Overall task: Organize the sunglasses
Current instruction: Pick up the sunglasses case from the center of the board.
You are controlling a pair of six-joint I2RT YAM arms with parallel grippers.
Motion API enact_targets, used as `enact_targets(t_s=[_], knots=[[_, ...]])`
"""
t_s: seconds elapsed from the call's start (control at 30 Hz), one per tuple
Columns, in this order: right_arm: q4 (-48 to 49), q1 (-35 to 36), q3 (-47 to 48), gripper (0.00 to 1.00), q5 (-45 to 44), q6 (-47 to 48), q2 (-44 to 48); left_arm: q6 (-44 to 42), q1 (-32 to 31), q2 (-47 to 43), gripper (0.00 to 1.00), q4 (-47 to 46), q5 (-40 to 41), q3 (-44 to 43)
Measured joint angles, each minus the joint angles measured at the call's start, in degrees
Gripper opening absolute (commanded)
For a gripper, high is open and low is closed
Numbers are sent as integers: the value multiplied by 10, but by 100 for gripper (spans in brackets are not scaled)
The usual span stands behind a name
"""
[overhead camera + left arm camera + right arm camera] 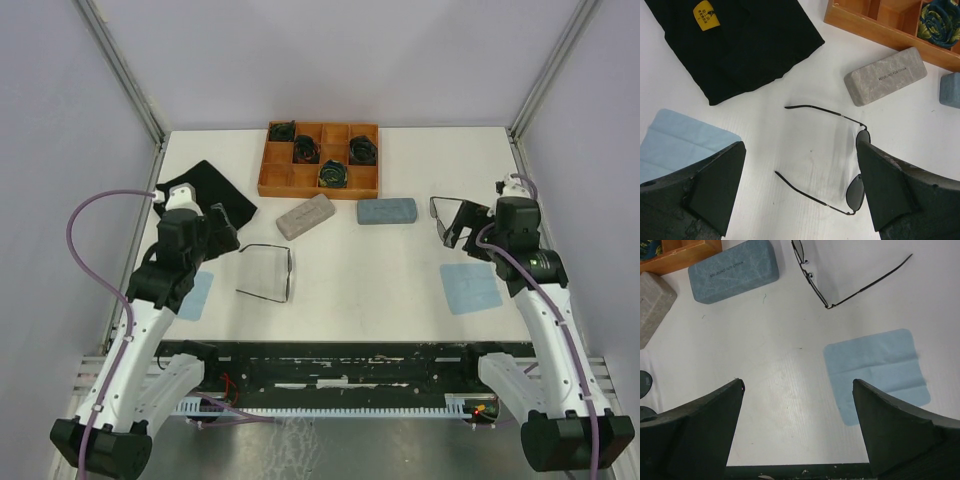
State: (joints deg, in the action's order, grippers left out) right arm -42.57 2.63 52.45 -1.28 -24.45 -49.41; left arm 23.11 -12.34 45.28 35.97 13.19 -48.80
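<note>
One pair of sunglasses (289, 272) lies unfolded on the white table just right of my left gripper (218, 236). In the left wrist view its two thin arms (825, 111) stretch between my open fingers and its dark lenses (856, 192) sit beside the right finger; my left gripper (800, 144) holds nothing. The other sunglasses (446, 214) lie at the right, just ahead of my right gripper (464, 230). The right wrist view shows these sunglasses (870, 281) well beyond my right gripper (797, 381), which stands open over bare table.
A grey case (305, 216) and a blue case (386, 211) lie mid-table in front of a wooden compartment tray (310, 192) holding dark green coiled bundles. A black cloth (205, 195) lies at the back left. Light blue wiping cloths (195, 295) (470, 288) lie near each arm.
</note>
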Motion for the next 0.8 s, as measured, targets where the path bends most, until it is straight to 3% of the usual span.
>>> enact_targets(t_s=[0.37, 0.57, 0.67, 0.8], knots=[[2, 11, 57, 99, 69, 9, -151, 1, 4, 43, 100, -11, -14, 0], [7, 91, 135, 99, 58, 40, -267, 0, 4, 48, 100, -40, -35, 4], [23, 122, 143, 99, 56, 46, -287, 0, 4, 58, 99, -72, -51, 3], [38, 149, 125, 99, 59, 48, -282, 0, 5, 136, 96, -109, -76, -37]])
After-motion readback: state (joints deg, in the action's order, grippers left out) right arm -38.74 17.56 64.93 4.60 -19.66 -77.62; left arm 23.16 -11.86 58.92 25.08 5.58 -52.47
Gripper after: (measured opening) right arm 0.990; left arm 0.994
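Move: About 15 cm left of the right hand, 15 cm ahead and 18 cm below it lies the blue case. The eyeglasses lie 14 cm ahead of that hand, 2 cm to its right. For the left hand it is the grey case, some 14 cm ahead, 17 cm to the right and 18 cm below; the wooden tray's middle stands 14 cm beyond and 3 cm right of that case, the sunglasses level with the hand, 8 cm to its right. Sweeping left about 10 cm towards the blue case, the right hand also reaches some 6 cm forward, mostly early on, and sinks about 4 cm, turning roughly 20 degrees counter-clockwise as its fingers tip further down. The left hand lingers with a small dip, then heads about 6 cm forward and 3 cm right towards the grey case. Both keep wide open, touching nothing. ##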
